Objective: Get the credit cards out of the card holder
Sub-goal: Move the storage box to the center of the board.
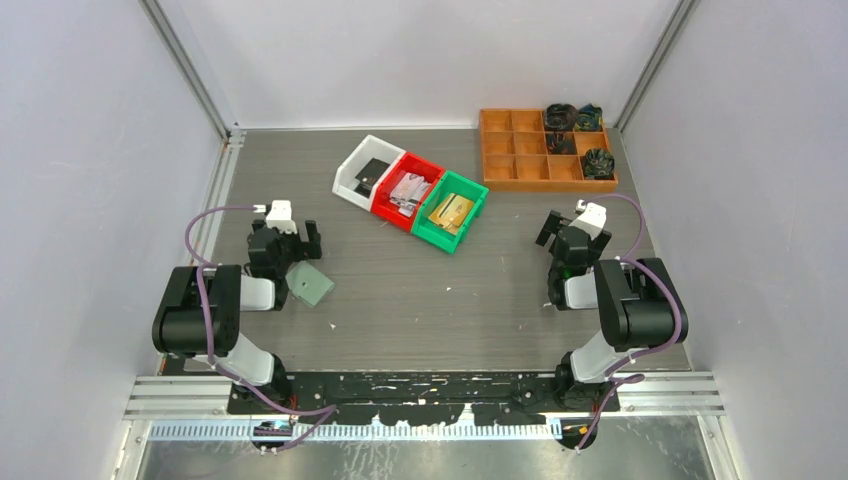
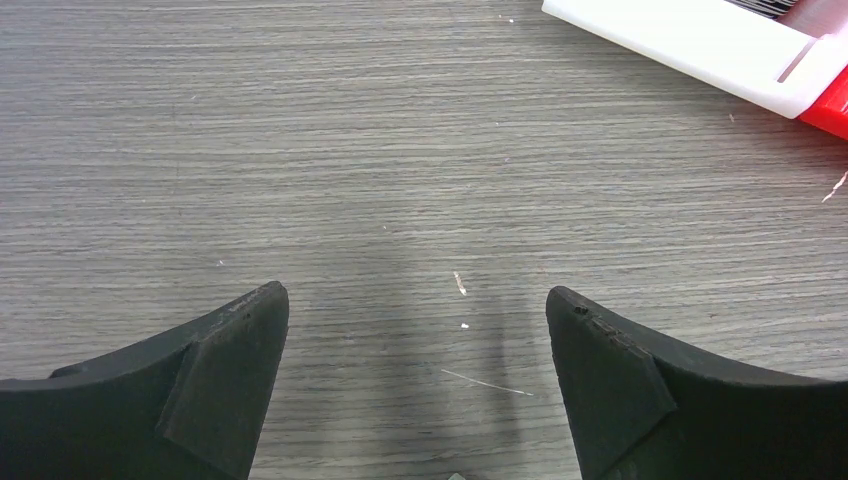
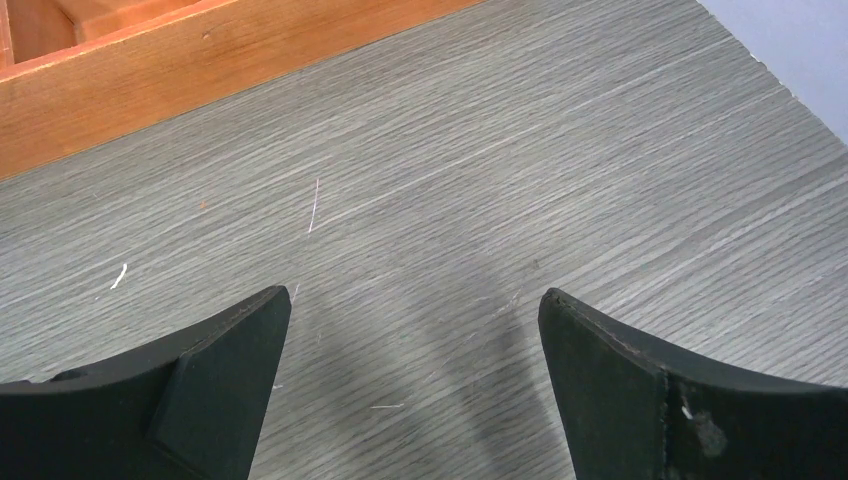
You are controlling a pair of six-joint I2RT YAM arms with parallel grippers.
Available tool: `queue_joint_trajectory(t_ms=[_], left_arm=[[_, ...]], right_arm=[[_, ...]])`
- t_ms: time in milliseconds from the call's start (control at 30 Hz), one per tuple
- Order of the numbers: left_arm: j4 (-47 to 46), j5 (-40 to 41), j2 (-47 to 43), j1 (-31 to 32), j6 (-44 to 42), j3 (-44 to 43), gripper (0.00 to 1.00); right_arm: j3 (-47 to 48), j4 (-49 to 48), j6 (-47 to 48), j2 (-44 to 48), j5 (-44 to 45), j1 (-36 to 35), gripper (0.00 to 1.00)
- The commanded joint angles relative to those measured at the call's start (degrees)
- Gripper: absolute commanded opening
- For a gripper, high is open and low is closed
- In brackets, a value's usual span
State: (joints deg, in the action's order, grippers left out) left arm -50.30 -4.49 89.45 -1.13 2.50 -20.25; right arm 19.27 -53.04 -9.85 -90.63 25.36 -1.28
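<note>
The pale mint-green card holder lies flat on the table, just below and right of my left gripper. That gripper is open and empty, over bare table in its wrist view. Credit cards lie in three bins: a black one in the white bin, pale printed ones in the red bin, gold ones in the green bin. My right gripper is open and empty over bare table at the right, as its wrist view shows.
A wooden compartment tray stands at the back right with dark bundles in its right cells; its edge shows in the right wrist view. The white bin's rim shows at the top right of the left wrist view.
</note>
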Motion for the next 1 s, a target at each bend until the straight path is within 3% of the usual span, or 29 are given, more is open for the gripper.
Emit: queue_joint_trajectory(t_ms=[0, 267, 433, 500, 600, 633, 733, 800, 867, 967], left_arm=[[-2.61, 0.54, -0.62, 0.25, -0.57, -1.19, 1.00], [-3.63, -0.53, -2.24, -0.08, -0.65, -0.09, 1.00], [7.19, -1.90, -8.34, -2.26, 1.21, -2.85, 1.00], [12.61, -2.97, -10.62, -2.69, 0.67, -4.78, 1.00], [20.53, -3.92, -14.70, -2.79, -1.13, -7.58, 1.00], [24.17, -3.92, -15.96, -2.82, -1.77, -8.91, 1.00], [35.40, -5.52, -18.10, -3.16, -4.43, -14.02, 1.00], [41.80, -7.23, -18.78, -3.68, -5.25, -17.21, 1.00], [47.51, -8.94, -18.89, -4.11, -5.82, -20.52, 1.00], [58.82, -11.25, -17.27, -4.19, -6.76, -27.58, 1.00]], right_arm=[[0.43, -2.25, -0.40, 1.67, 0.21, -0.04, 0.99], [0.52, -2.20, -0.35, 1.67, 0.12, 0.00, 1.00], [0.29, -0.57, -1.26, 5.10, 3.00, -0.28, 0.99], [2.41, 8.25, -2.88, 10.84, 7.07, -0.47, 0.99], [12.33, 36.58, -11.27, 17.28, 10.49, -0.49, 1.00], [15.54, 42.04, -12.31, 18.01, 9.55, -0.50, 0.99], [19.85, 46.79, -18.07, 20.08, 2.76, -0.49, 1.00], [19.55, 47.18, -31.27, 21.32, 4.73, -0.38, 0.99], [23.03, 58.04, -43.28, 22.08, 5.72, 0.45, 0.99], [28.84, 62.42, -43.14, 20.19, -2.14, 2.06, 1.00]])
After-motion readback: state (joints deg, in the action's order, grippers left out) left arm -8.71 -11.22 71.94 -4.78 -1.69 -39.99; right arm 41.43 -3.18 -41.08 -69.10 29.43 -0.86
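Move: The three-colour storage box has its middle about 27 cm to the right of the left hand and 11 cm ahead, slightly below it; the green card holder lies some 10 cm behind that hand, 4 cm to its right and 4 cm lower. From the right hand, the box is roughly 39 cm left and 12 cm ahead, a little lower, and the orange compartment tray sits 20 cm ahead and 6 cm left. Raise both empty grippers off their low waiting places with the fingers kept wide open: the left about 10 cm almost straight up, clear of the card holder, its wrist nearly steady. Start the right a touch later and lift it faster, some 12 cm, rolling its left side up and swinging it clockwise, away from the storage box. Touch nothing yet. ##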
